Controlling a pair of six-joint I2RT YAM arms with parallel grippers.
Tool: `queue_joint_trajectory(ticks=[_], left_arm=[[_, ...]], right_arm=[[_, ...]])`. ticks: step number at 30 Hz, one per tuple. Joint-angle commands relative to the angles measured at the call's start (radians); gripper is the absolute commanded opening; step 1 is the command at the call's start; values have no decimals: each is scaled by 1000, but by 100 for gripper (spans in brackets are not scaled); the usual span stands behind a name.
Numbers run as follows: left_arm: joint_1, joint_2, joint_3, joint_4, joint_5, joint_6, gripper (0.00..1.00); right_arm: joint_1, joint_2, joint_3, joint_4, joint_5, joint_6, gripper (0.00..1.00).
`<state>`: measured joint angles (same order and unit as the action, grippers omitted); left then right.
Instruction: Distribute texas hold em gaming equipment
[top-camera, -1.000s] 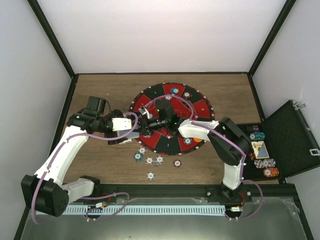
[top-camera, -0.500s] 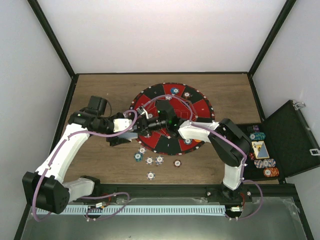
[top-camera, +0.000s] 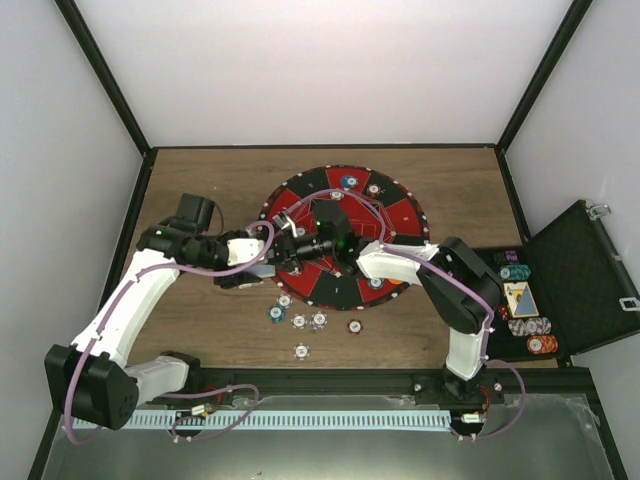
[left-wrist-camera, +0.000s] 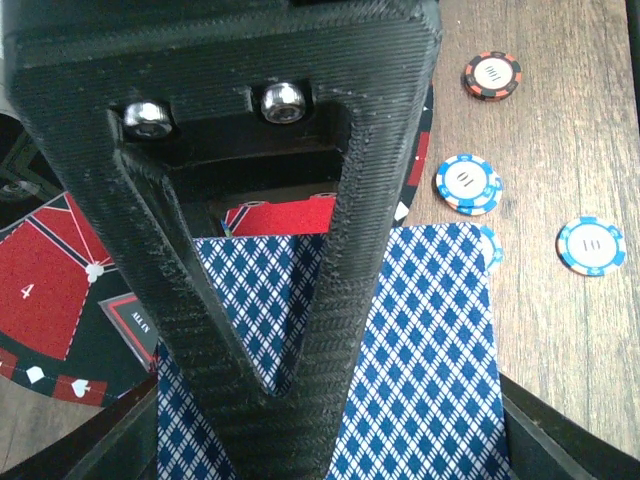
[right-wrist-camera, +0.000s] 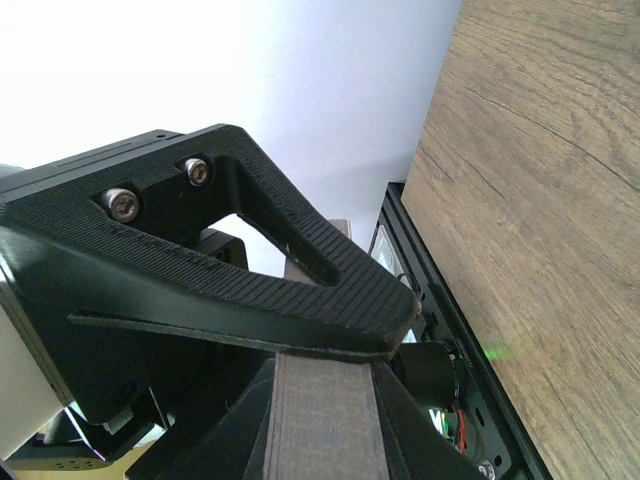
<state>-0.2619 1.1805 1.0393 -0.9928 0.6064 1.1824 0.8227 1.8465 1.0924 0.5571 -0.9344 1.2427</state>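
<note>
My right gripper (top-camera: 293, 250) hovers over the left edge of the round mat (top-camera: 400, 215), shut on a stack of playing cards, whose brown edge (right-wrist-camera: 320, 420) fills the gap between its jaws (right-wrist-camera: 380, 345). My left gripper (top-camera: 257, 264) meets it from the left. My right gripper's finger (left-wrist-camera: 250, 300) lies flat on the blue diamond card back (left-wrist-camera: 430, 350), and my left gripper looks shut on the cards. Loose poker chips lie on the wood below: teal (top-camera: 276, 313), white (top-camera: 298, 321), maroon (top-camera: 354, 326). In the left wrist view I see a red-black chip (left-wrist-camera: 492, 76) and a blue-white chip (left-wrist-camera: 467, 183).
Single chips sit on mat segments (top-camera: 348, 182) (top-camera: 375, 283). An open black case (top-camera: 580, 270) at the right table edge holds chip rows (top-camera: 530, 326), an orange disc (top-camera: 542, 345) and a card (top-camera: 519, 298). Black frame posts border the table.
The left gripper's jaws have come together on the cards that the right gripper holds. Both arms have hardly shifted, and the chips lie as before.
</note>
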Motion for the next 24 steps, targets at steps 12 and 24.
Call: queue_joint_trajectory(ticks=[12,24], left_arm=[[-3,-44,-55,42,-34,24,13],[-3,-42,-53,12,-55,39,4]], right_arm=[[21,-32,24,3,-13,-14,14],[21,-37,4,-36,-9,-45,52]])
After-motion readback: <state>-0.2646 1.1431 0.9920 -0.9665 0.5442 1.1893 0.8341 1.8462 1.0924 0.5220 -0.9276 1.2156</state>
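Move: The card deck is already clasped by both hands: its middle lies within about 1 cm of the left hand point, and about 1 cm ahead and 2 cm below the right one. From the left hand, a blue chip stack stands roughly 12 cm back, 3 cm right and 18 cm below. A loose chip lies about 9 cm back and 4 cm right, and the poker mat's middle some 5 cm ahead and 18 cm right, both about as low. The left fingers keep their clasp across the deck's width while the right fingers, almost closed on its thickness at first, open to about half and loosen their grip. The right hand otherwise nearly stays in place; the left eases about 1 cm down and 1 cm to its left, drawing the deck slightly away from the right hand, with hardly any turn. ##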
